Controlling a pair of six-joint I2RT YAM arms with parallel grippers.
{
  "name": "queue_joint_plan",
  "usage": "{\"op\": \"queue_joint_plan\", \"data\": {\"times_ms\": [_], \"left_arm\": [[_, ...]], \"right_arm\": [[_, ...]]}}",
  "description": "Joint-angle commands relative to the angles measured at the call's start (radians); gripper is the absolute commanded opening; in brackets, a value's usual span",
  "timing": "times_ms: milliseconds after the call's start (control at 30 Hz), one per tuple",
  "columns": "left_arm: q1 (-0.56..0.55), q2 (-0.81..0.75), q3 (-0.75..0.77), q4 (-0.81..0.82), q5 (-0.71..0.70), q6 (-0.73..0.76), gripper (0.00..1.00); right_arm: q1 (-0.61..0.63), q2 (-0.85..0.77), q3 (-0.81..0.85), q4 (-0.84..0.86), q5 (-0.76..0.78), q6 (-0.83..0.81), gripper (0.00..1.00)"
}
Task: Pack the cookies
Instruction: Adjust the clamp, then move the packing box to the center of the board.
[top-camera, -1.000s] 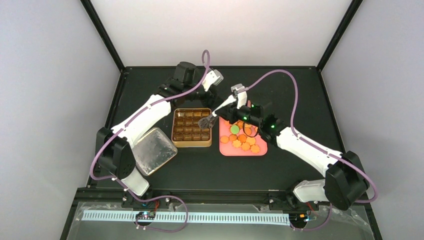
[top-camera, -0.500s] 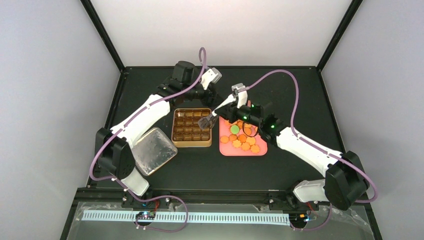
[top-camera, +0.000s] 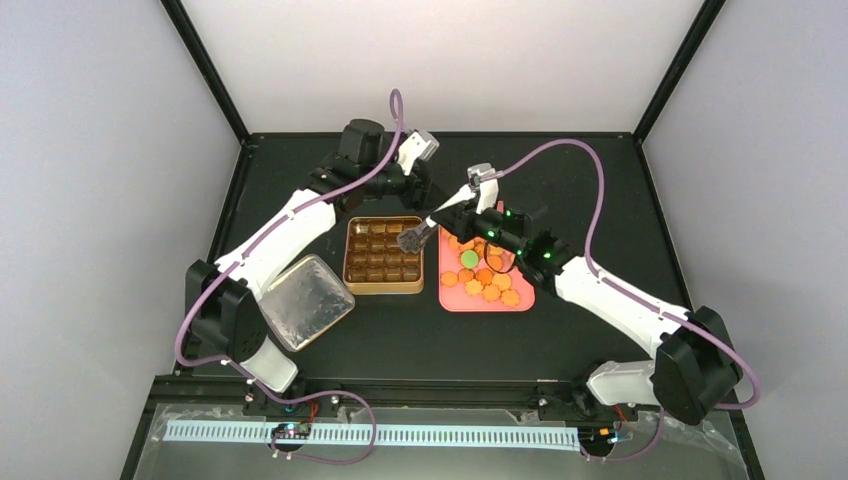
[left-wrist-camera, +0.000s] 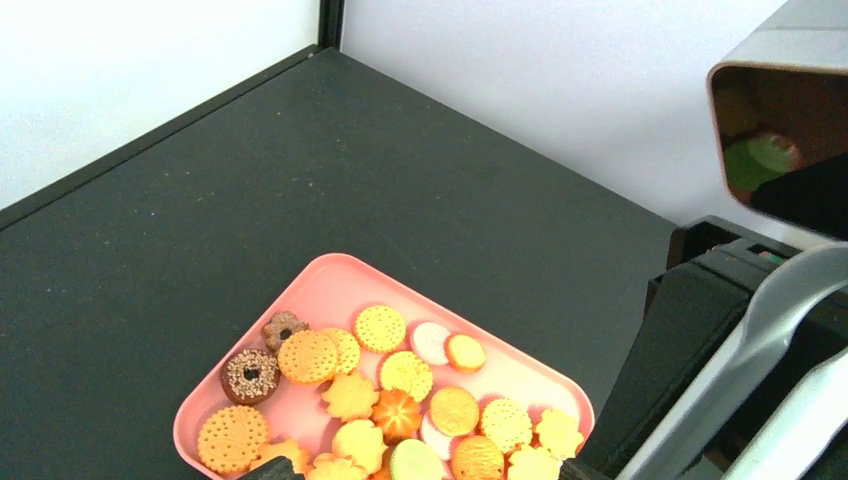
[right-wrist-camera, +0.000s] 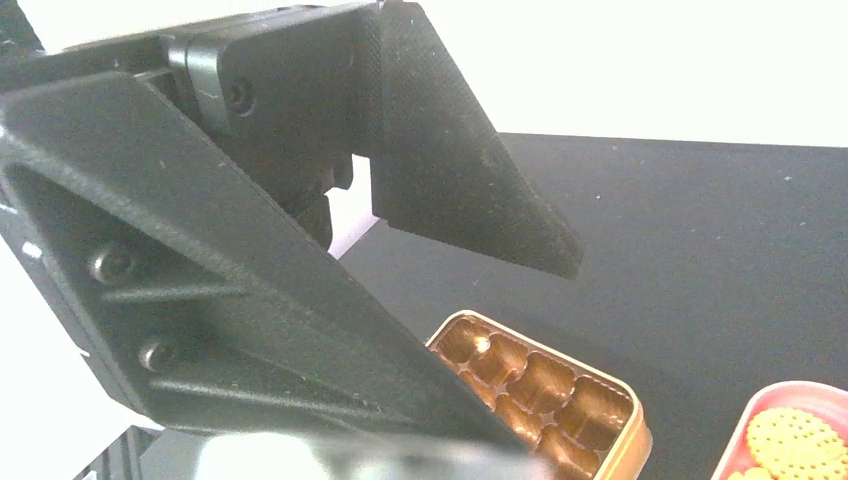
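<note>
The cookies (top-camera: 485, 272), mostly orange with one green, lie piled on a pink tray (top-camera: 455, 302); in the left wrist view the cookies (left-wrist-camera: 400, 380) include brown ring shapes at the left. My right gripper (top-camera: 470, 212) is shut on metal tongs (top-camera: 440, 215), and the tongs' tip hangs over the right edge of the brown compartmented tin (top-camera: 383, 255). I cannot tell if the tip holds anything. My left gripper (top-camera: 424, 190) hovers open behind the tin, its dark fingertips (left-wrist-camera: 272, 470) straddling the near cookies. The tin (right-wrist-camera: 540, 390) shows empty cups.
The tin's silver lid (top-camera: 308, 300) lies left of the tin, by the left arm. The tongs' shiny arms (left-wrist-camera: 790, 340) fill the right side of the left wrist view. Black uprights and white walls enclose the table.
The left wrist has drifted slightly back and left. The right arm and tongs have shifted only a little, and the tip stays over the tin's right edge.
</note>
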Motion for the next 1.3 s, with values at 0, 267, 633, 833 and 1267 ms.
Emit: {"op": "queue_joint_plan", "data": {"times_ms": [0,267,633,833,1267], "left_arm": [[-0.015,-0.04,0.011,-0.143,0.211,-0.046,0.71],[0.097,-0.071,0.084,-0.242,0.133,0.03,0.87],[0.385,-0.157,0.106,-0.553,-0.118,0.306,0.99],[0.625,-0.175,-0.082,-0.503,-0.116,0.392,0.99],[0.682,0.067,-0.24,-0.32,-0.19,0.434,0.99]], "right_arm": [[-0.024,-0.046,0.003,0.15,0.2,-0.03,0.25],[-0.027,-0.13,-0.035,0.041,0.292,-0.155,0.24],[-0.055,-0.144,-0.065,-0.023,0.383,-0.294,0.25],[-0.056,-0.054,-0.039,0.002,0.371,-0.308,0.26],[-0.057,0.096,0.031,0.021,0.334,-0.318,0.29]]}}
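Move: The tongs are in my right fingers, with my left hand still close against them. From my left hand the cookie box lies about 15 cm left, level with it and some 27 cm down; the lid is about 31 cm left, 13 cm back, and the pink tray some 9 cm right, straight below the hand's line. From my right hand the tray is about 10 cm right, 4 cm ahead and 27 cm down, the box 13 cm left, 4 cm ahead. My left hand opens wide, leaves the tongs and sweeps about 30 cm left, high across the box, then sinks some 17 cm beside its left edge, turning about 30 degrees counter-clockwise and tipping down. My right hand keeps its grip on the tongs, goes right and up, then forward and down over the tray, turning clockwise and rolling its left side down. ##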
